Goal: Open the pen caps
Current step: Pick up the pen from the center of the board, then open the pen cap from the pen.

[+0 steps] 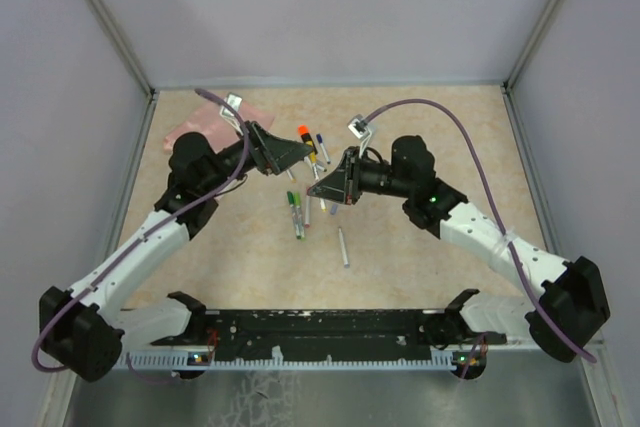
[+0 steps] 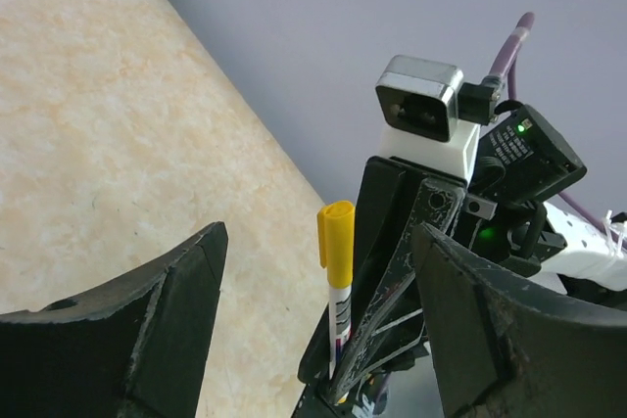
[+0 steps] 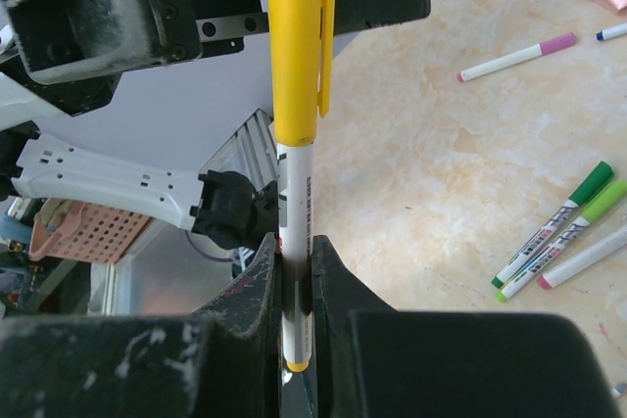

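My right gripper (image 3: 294, 254) is shut on the white barrel (image 3: 294, 198) of a pen that it holds upright in the air, the yellow pen cap (image 3: 295, 51) on its top end. My left gripper (image 2: 318, 237) faces it and stands open, one finger on each side of the yellow cap (image 2: 336, 242) and neither touching it. Seen from the top, the left gripper (image 1: 288, 154) and right gripper (image 1: 322, 189) meet tip to tip above the middle of the table.
Capped pens lie on the table: green ones (image 3: 554, 232) (image 1: 296, 213), a pink-capped one (image 3: 519, 58) and an orange-capped one (image 1: 306, 137), along with a lone uncapped pen (image 1: 343, 247), its blue cap lying apart from it. A pink pouch (image 1: 205, 125) lies at the back left. Grey walls enclose the table.
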{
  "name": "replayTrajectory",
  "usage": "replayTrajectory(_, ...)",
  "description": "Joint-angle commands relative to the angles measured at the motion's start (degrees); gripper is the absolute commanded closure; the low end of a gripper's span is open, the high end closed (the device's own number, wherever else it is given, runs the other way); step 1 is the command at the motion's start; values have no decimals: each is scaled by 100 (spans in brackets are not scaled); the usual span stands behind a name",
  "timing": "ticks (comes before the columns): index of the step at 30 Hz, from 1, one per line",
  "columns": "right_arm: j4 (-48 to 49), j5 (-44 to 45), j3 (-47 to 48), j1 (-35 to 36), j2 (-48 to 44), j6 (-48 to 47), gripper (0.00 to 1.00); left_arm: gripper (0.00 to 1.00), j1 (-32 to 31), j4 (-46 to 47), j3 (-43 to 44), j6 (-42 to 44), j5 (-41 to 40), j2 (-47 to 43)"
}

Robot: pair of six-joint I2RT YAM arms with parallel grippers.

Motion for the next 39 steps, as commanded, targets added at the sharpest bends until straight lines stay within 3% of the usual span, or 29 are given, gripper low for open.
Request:
replayTrajectory(1,253,-91,53,73,-40,11,100,23,17,-192,226,-71,281,124)
replayTrajectory(14,162,-186,141,72,165,25,100,47,-58,-85,352,-187,621,452)
replayTrajectory(21,146,-206,170,72,212,21,100,68,-61,143,429,-295,1013,670)
replayTrajectory(25,144,-227,161,72,212,20,100,97,-52,89,571,-229,1211,790)
replayTrajectory(26,143,-235,147,72,214,17,100,100,-38,78,605,-193,1225,805)
replayTrajectory(30,231,-310,-2,77,168,15,100,100,205,-84,901,61,1158,878)
replayTrajectory(34,564,-368,-392,74,4,105,100,100,840,180,1515,325,1220,1218)
replayTrajectory(39,846,-369,-887,96,-157,356,100,100,1289,636,2576,486,533,1743)
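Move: The yellow cap, on the pen that the right hand already grips by its tail end, sits about 3 cm to the right of the open left fingers and a centimetre lower, level with them fore and aft. The right fingertips are some 6 cm back, 4 cm right and 7 cm below the left hand, so the cap is about 6 cm ahead, 1 cm left and 6 cm above them. Roughly 32 cm below the left hand lie the green pens, 1 cm back and 4 cm left, and the orange-topped marker, about 20 cm ahead and 1 cm left. The left hand eases about 3 cm right and a little over 2 cm down, its wrist turning some 10 degrees clockwise, and shuts its open fingers on the yellow cap while the right hand keeps its grip on the pen and sinks a centimetre or two. Then the left hand turns about and pulls quickly away, some 7 cm forward, 6 cm up and a little left along the pen's slant, as the right hand goes sharply down and slightly back at the very end. ##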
